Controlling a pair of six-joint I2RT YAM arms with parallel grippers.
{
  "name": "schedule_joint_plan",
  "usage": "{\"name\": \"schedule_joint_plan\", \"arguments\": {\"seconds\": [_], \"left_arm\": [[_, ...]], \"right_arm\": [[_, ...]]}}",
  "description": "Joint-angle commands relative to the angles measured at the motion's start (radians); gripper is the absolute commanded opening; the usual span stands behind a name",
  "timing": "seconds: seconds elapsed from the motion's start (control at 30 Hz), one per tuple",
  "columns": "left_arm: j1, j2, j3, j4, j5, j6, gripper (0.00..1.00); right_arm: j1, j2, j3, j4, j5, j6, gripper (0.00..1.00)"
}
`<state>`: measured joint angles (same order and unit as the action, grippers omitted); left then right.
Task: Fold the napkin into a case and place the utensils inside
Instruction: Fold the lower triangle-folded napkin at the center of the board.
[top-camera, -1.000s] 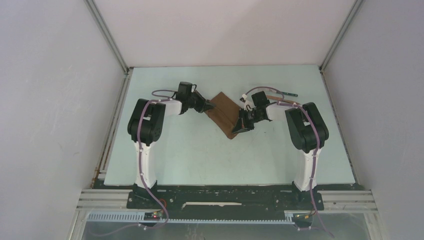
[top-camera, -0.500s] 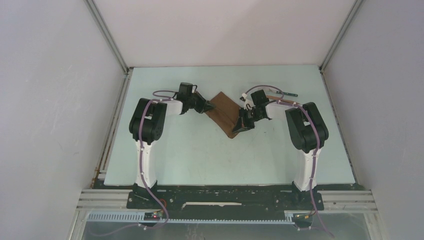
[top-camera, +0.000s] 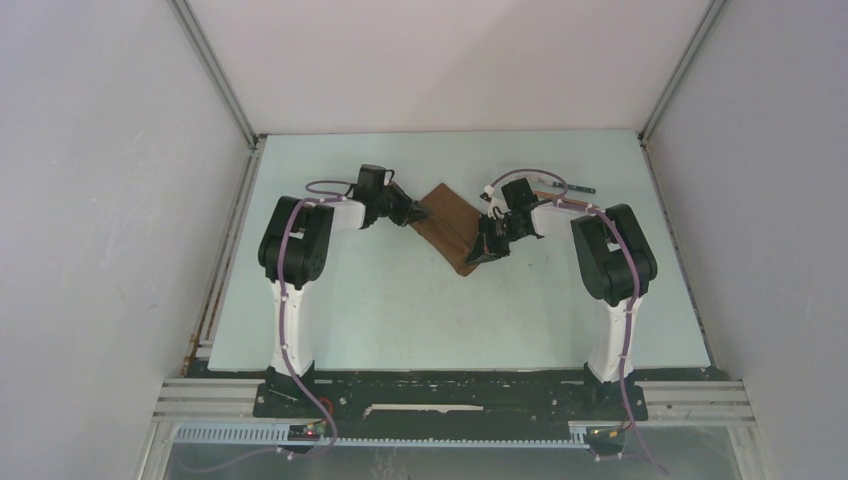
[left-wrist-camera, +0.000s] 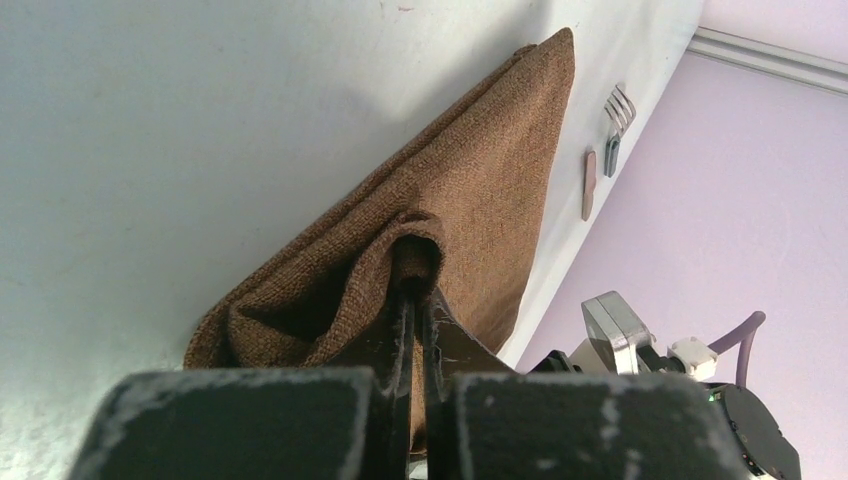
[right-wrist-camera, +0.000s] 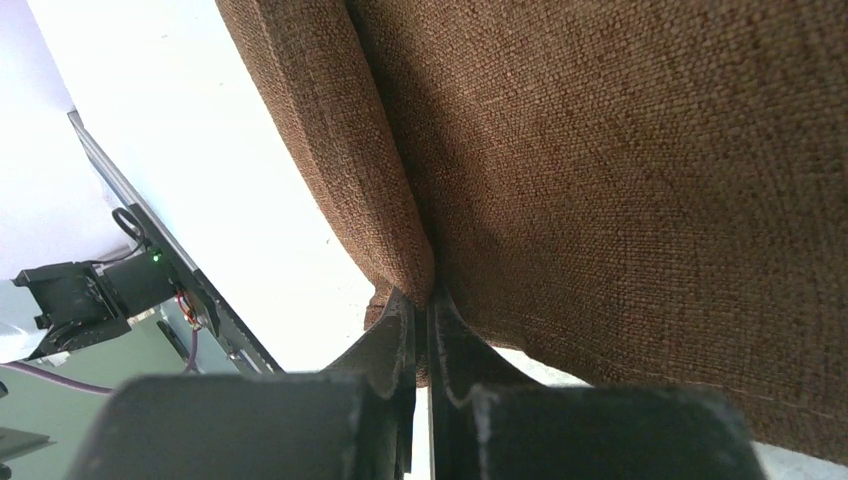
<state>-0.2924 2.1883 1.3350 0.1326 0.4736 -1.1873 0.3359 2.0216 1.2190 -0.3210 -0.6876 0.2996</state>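
Observation:
The dark-brown napkin (top-camera: 448, 222) lies folded on the table between the two arms, one layer doubled over another. My left gripper (top-camera: 418, 213) is at its left corner, shut on a bunched fold of the cloth (left-wrist-camera: 470, 190); the grip shows in the left wrist view (left-wrist-camera: 415, 292). My right gripper (top-camera: 481, 254) is shut on the napkin's rolled edge (right-wrist-camera: 600, 180) at the near right, its fingertips (right-wrist-camera: 428, 300) pinching the fold. The utensils lie beyond the cloth: a silver-headed fork (left-wrist-camera: 615, 115) and a reddish-brown stick (left-wrist-camera: 589, 185). In the top view the fork's handle (top-camera: 574, 188) shows behind the right arm.
The pale table (top-camera: 400, 300) is walled by lilac panels on three sides. The right arm's wrist (left-wrist-camera: 690, 390) shows low right in the left wrist view. The arms' bases and a black rail (top-camera: 450, 395) run along the near edge.
The right wrist has stayed nearly in place with the napkin's edge. The left gripper and the utensils have stayed put.

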Motion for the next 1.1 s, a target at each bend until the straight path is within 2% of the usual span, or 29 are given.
{"name": "schedule_joint_plan", "arguments": {"seconds": [0.0, 0.3, 0.7, 0.8, 0.87, 0.97, 1.0, 1.07], "left_arm": [[0.001, -0.009, 0.031, 0.040, -0.006, -0.006, 0.00], [-0.005, -0.113, -0.011, 0.017, -0.066, 0.045, 0.00], [-0.008, 0.008, 0.054, 0.055, -0.023, -0.008, 0.00], [-0.009, 0.036, 0.088, 0.018, -0.025, 0.014, 0.00], [-0.008, 0.052, 0.093, 0.018, -0.022, 0.013, 0.00], [-0.008, 0.065, 0.096, 0.015, -0.018, 0.015, 0.00], [-0.009, 0.067, 0.097, 0.014, -0.016, 0.015, 0.00], [-0.009, 0.068, 0.097, 0.015, -0.015, 0.014, 0.00]], "right_arm": [[-0.008, 0.001, 0.027, -0.016, 0.064, -0.025, 0.03], [-0.007, -0.007, 0.027, -0.034, 0.071, -0.036, 0.03], [-0.014, -0.004, 0.029, -0.014, 0.071, -0.026, 0.06], [-0.013, -0.013, 0.068, -0.093, 0.135, -0.036, 0.18], [-0.004, -0.064, 0.080, -0.156, 0.250, -0.047, 0.34], [0.032, -0.185, 0.082, -0.235, 0.509, -0.075, 0.59], [0.049, -0.231, 0.082, -0.245, 0.565, -0.083, 0.64], [0.076, -0.278, 0.064, -0.208, 0.562, -0.091, 0.69]]}}
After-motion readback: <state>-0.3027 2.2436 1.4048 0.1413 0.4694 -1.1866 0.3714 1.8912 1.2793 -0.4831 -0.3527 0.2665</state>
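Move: The brown napkin lies folded between both hands. From the left gripper, pinching a flap on it, its middle is about 5 cm back, 4 cm right and 1 cm below; its far corner is 8 cm ahead and 2 cm right. From the right gripper, holding its lower end, the middle is some 8 cm ahead and 4 cm left, the knife 17 cm ahead and 18 cm right, the fork 20 cm ahead and 17 cm right. Keep the left gripper shut on the napkin's flap, raise it about 2 cm, then carry it forward and right while lowering it back to the table. Hold the right gripper on the lower end until that lowering begins, then open it wide and lift it away, rising and going right some 3 cm with a little forward, its fingers tipping more steeply down. ##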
